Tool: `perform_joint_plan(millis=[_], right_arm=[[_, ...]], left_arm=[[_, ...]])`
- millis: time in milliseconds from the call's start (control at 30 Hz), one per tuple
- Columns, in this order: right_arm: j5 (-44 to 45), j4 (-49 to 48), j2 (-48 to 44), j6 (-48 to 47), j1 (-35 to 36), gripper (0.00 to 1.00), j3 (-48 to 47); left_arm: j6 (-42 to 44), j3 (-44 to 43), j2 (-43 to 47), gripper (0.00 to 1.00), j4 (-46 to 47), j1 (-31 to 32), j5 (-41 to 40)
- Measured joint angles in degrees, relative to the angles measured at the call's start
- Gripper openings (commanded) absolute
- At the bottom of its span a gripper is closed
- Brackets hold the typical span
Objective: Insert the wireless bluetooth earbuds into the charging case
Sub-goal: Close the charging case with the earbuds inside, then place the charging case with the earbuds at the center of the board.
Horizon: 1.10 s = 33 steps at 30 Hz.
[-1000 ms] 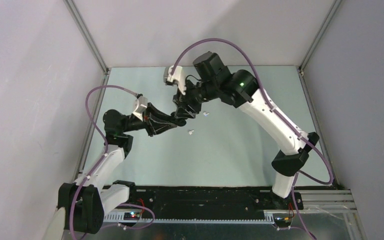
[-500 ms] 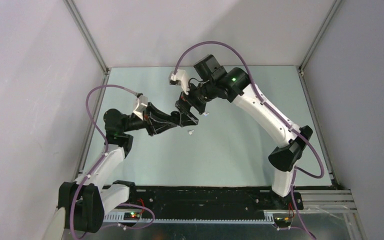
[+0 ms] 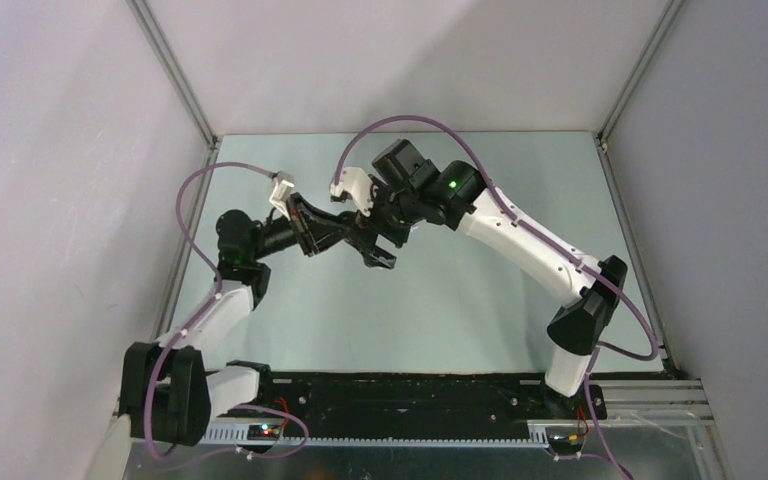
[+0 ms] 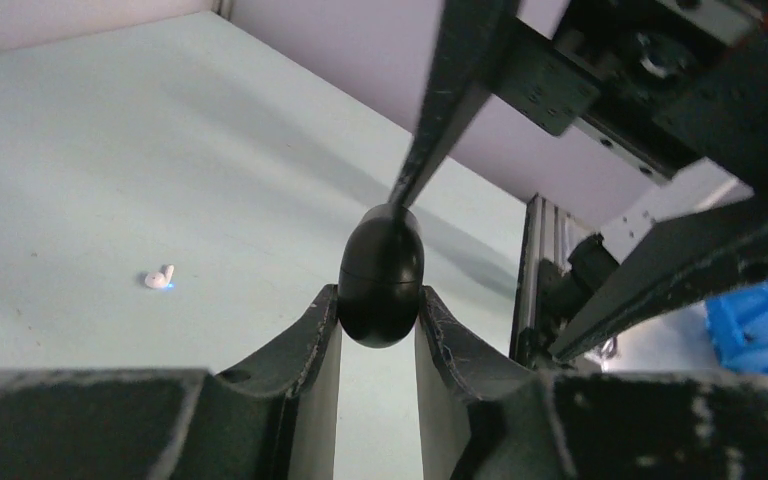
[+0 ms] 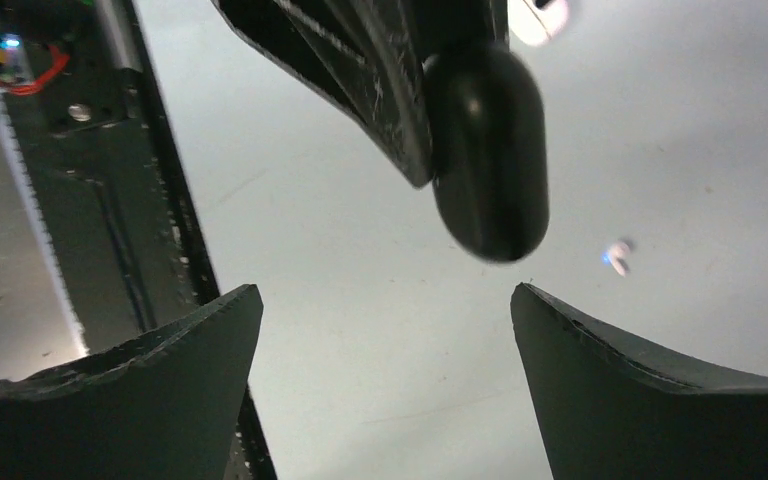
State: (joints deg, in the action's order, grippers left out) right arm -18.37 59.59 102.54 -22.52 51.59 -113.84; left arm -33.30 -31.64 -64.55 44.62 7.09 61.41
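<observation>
The charging case (image 4: 381, 275) shows here as a black oval shell with a seam round its middle. My left gripper (image 4: 380, 312) is shut on it, one finger on each side, and holds it above the table. One white earbud (image 4: 159, 278) lies on the table to the left, a blue light beside it. In the right wrist view the case (image 5: 488, 150) hangs ahead of my right gripper (image 5: 385, 335), which is open wide with nothing between its fingers. The earbud (image 5: 617, 255) lies beyond. From above both grippers (image 3: 372, 245) meet at mid-table and hide the case and earbuds.
The pale green table (image 3: 460, 310) has grey walls on three sides. A black rail (image 3: 410, 395) with the arm bases runs along the near edge. A blurred white bit (image 5: 550, 12) shows at the top of the right wrist view.
My right gripper has opened wide and shifted left over the left gripper. The left arm has moved slightly back with the case, and the right gripper covers both earbuds in the top view.
</observation>
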Motion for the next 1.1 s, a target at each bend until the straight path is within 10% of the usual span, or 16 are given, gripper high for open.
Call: perform_joint_plan(millis=[433, 1100], right_arm=[[5.7, -2.2, -7.4, 4.6, -15.5, 0.99, 9.1], [4.3, -2.0, -21.9, 6.0, -23.4, 0.99, 22.1]], left_arm=[[-8.7, -5.2, -15.3, 0.01, -1.4, 1.1, -9.4], [-10.2, -35.6, -48.7, 0.22, -45.4, 11.6, -34.9]])
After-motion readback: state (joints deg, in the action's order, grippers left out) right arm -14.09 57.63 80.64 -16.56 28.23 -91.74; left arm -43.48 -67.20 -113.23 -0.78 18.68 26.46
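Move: The black charging case is already shut in the left fingers. The bare table spot it is taken to lies about 14 cm ahead of the left hand, 5 cm right and 25 cm below. On the table, a near white earbud lies 7 cm ahead and 5 cm right, a far one 17 cm ahead and 12 cm right, and the white case 13 cm ahead and 8 cm left. From the right hand, the charging case is some 3 cm ahead, 2 cm left, about level. The closed charging case, still pinched in the left hand, is carried down some 22 cm and forward about 14, slightly right, towards the table between the white earbuds, while that wrist tips its fingers roughly 60 degrees downward. The right hand's fingertip comes free of the case; wide open, it swings about 18 cm right, first also forward, then easing a little back, turning 30 degrees clockwise. ##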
